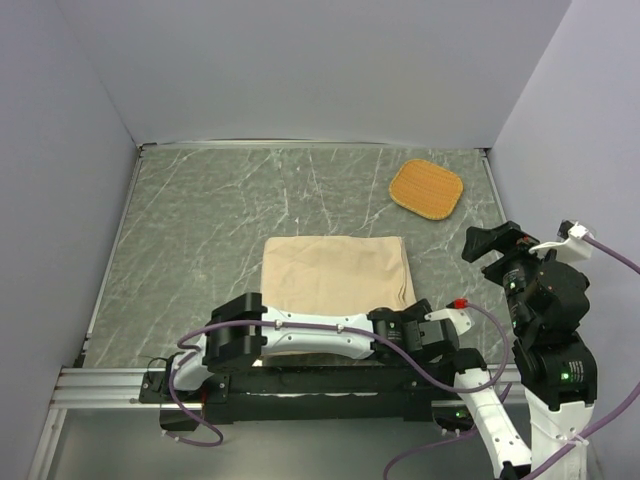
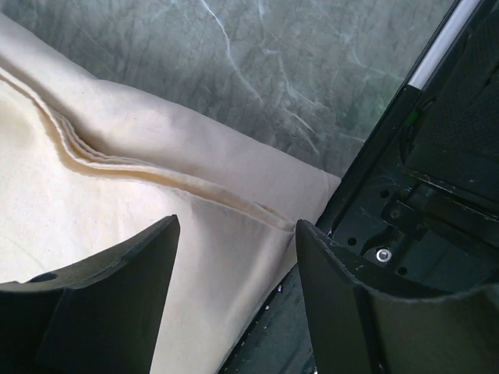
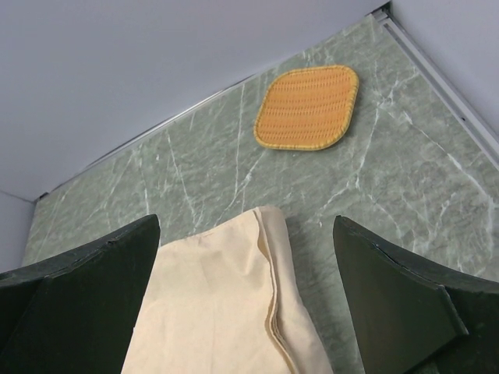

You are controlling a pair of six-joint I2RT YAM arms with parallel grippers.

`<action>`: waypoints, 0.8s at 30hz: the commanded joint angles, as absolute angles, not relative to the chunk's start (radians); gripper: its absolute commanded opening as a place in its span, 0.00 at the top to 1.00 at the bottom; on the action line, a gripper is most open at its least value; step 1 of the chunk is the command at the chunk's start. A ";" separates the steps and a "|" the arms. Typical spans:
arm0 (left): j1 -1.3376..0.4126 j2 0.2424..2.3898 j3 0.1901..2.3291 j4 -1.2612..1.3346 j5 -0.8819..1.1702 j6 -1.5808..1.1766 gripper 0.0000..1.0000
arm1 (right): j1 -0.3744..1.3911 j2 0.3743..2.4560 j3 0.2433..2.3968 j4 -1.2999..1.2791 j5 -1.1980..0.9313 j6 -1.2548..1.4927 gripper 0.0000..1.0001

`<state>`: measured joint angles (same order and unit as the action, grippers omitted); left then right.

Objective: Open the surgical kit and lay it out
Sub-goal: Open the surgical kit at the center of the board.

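The surgical kit lies as a folded beige cloth bundle near the table's front middle. My left arm stretches low along the bundle's near edge. In the left wrist view, my left gripper straddles the near right corner of the cloth, where layered hems show. Its jaws stand apart and no pad touches the fabric. My right gripper hangs open above the table's right side. In the right wrist view, the right gripper looks down past the bundle's far right corner, well clear of it.
An orange woven pad lies at the back right, also in the right wrist view. Grey walls close the table on three sides. A black rail runs along the near edge, right beside the left gripper.
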<state>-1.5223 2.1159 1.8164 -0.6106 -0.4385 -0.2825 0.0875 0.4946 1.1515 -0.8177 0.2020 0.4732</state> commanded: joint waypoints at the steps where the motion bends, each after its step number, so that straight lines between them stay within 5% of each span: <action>1: -1.532 2.129 1.881 -0.598 -0.434 -0.244 0.33 | 0.094 0.485 1.138 -0.815 0.213 0.457 0.00; 6: -1.532 2.160 1.916 -0.621 -0.437 -0.232 0.40 | 0.094 0.483 1.131 -0.805 0.210 0.457 0.00; 10: -1.532 2.154 1.914 -0.617 -0.440 -0.233 0.64 | 0.097 0.485 1.132 -0.804 0.221 0.448 0.00; 19: -1.534 2.134 1.899 -0.629 -0.433 -0.258 0.99 | 0.103 0.477 1.120 -0.795 0.224 0.443 0.00; 24: -1.510 2.053 1.850 -0.629 -0.479 -0.290 0.99 | 0.103 0.479 1.126 -0.793 0.216 0.442 0.00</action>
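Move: The loose near-right corner of the surgical kit's top flap lies almost at the left fingertips, about 2 cm to the right, 1 cm back and 1 cm below. The bottom layer's corner is some 4 cm right, 2 cm back and 2 cm below; the kit's middle lies roughly 13 cm ahead and 17 cm left, 2 cm lower. From the right hand, the flap corner is about 11 cm back, 7 cm left and 26 cm below. Ease the left gripper about 1 cm to the right, so the top flap's near-right corner comes between the fingers, then hold the hand still, fingers slanting down, forward and to the right. Close the fingers from roughly two-thirds open to nearly shut, pinching the flap's edge at that corner and leaving the bottom layer outside the grip. ##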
